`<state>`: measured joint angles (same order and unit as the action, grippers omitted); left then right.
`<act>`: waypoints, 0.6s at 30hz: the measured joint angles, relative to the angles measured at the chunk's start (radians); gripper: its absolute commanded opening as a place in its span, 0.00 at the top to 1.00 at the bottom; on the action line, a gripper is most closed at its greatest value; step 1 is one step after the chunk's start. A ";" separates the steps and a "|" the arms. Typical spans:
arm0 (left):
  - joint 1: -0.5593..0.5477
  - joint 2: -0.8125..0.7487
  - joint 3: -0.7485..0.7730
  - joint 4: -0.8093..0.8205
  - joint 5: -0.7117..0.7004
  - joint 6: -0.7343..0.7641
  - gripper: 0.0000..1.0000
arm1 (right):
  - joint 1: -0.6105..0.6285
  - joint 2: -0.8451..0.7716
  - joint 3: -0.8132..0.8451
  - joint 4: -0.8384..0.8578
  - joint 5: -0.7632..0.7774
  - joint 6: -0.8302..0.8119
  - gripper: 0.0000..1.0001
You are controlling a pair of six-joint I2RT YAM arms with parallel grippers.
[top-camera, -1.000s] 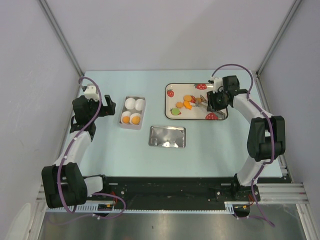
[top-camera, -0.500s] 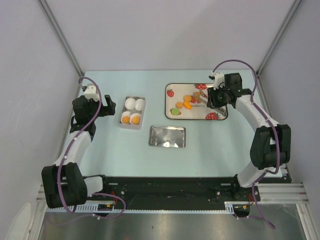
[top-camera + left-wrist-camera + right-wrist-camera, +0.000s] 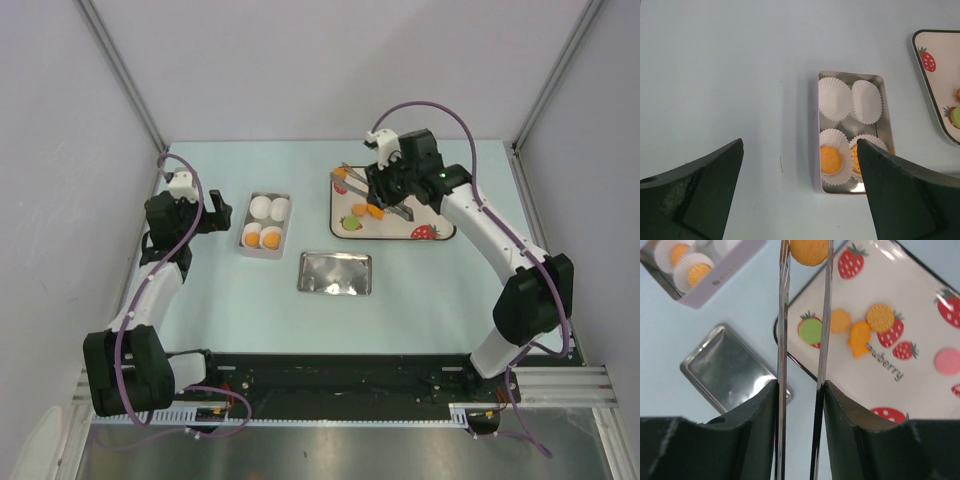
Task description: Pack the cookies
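My right gripper [image 3: 800,387] [image 3: 388,188] is shut on a pair of metal tongs [image 3: 782,335]. The tong tips pinch a round orange cookie [image 3: 809,251] above the left end of the strawberry tray [image 3: 440,228]. More cookies [image 3: 880,316] lie on that tray, among them a fish-shaped one [image 3: 860,338]. The metal tin [image 3: 246,250] [image 3: 816,150] holds paper cups; the two near cups each hold a cookie [image 3: 831,158], the two far cups [image 3: 834,98] are empty. My left gripper [image 3: 800,145] [image 3: 215,212] hangs open just left of the tin, with nothing in it.
The tin's lid [image 3: 335,272] [image 3: 730,370] lies flat on the table between tin and tray, nearer the arms. A green disc [image 3: 810,331] and a pink disc [image 3: 946,361] also lie on the tray. Walls close in the table on three sides.
My right arm has swung left from over the tray's right part to its left end, carrying the tongs with a cookie in their tips. The left arm has not moved.
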<state>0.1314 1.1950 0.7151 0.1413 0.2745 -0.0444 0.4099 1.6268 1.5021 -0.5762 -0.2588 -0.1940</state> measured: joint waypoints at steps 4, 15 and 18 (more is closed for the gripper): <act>0.000 0.005 0.000 -0.001 0.000 0.000 0.00 | 0.093 0.090 0.136 -0.005 0.009 0.003 0.57; 0.000 0.008 0.000 0.008 -0.001 0.000 0.00 | 0.240 0.413 0.401 -0.021 0.034 0.000 0.57; 0.000 0.007 0.000 0.010 -0.001 0.000 0.00 | 0.261 0.475 0.460 -0.027 0.034 -0.001 0.57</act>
<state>0.1314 1.2022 0.7151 0.1509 0.2733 -0.0441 0.6704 2.1021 1.9625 -0.6033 -0.2253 -0.1951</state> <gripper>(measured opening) 0.996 0.429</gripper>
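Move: The right hand holds the tongs, a round cookie pinched in their tips about 10 cm ahead and 9 to its left, 11 below. The right-hand empty cup in the box lies some 26 cm left, 8 ahead and 23 below; the other empty cup is 5 cm farther left. The filled right cup is about level and 28 left, the strawberry tray's middle 9 ahead and 4 right. From the left hand the right-hand empty cup is roughly 15 right, 4 ahead, 20 below. Leftward sweep of the right arm, fast at first and then slowing, about 16 cm from over the strawberry tray towards the box's far empty cups. It rises slightly, then sinks some 6 cm, while the hand turns roughly 15 degrees counter-clockwise; the fingers keep their grip on the tongs, which still pinch the cookie. ##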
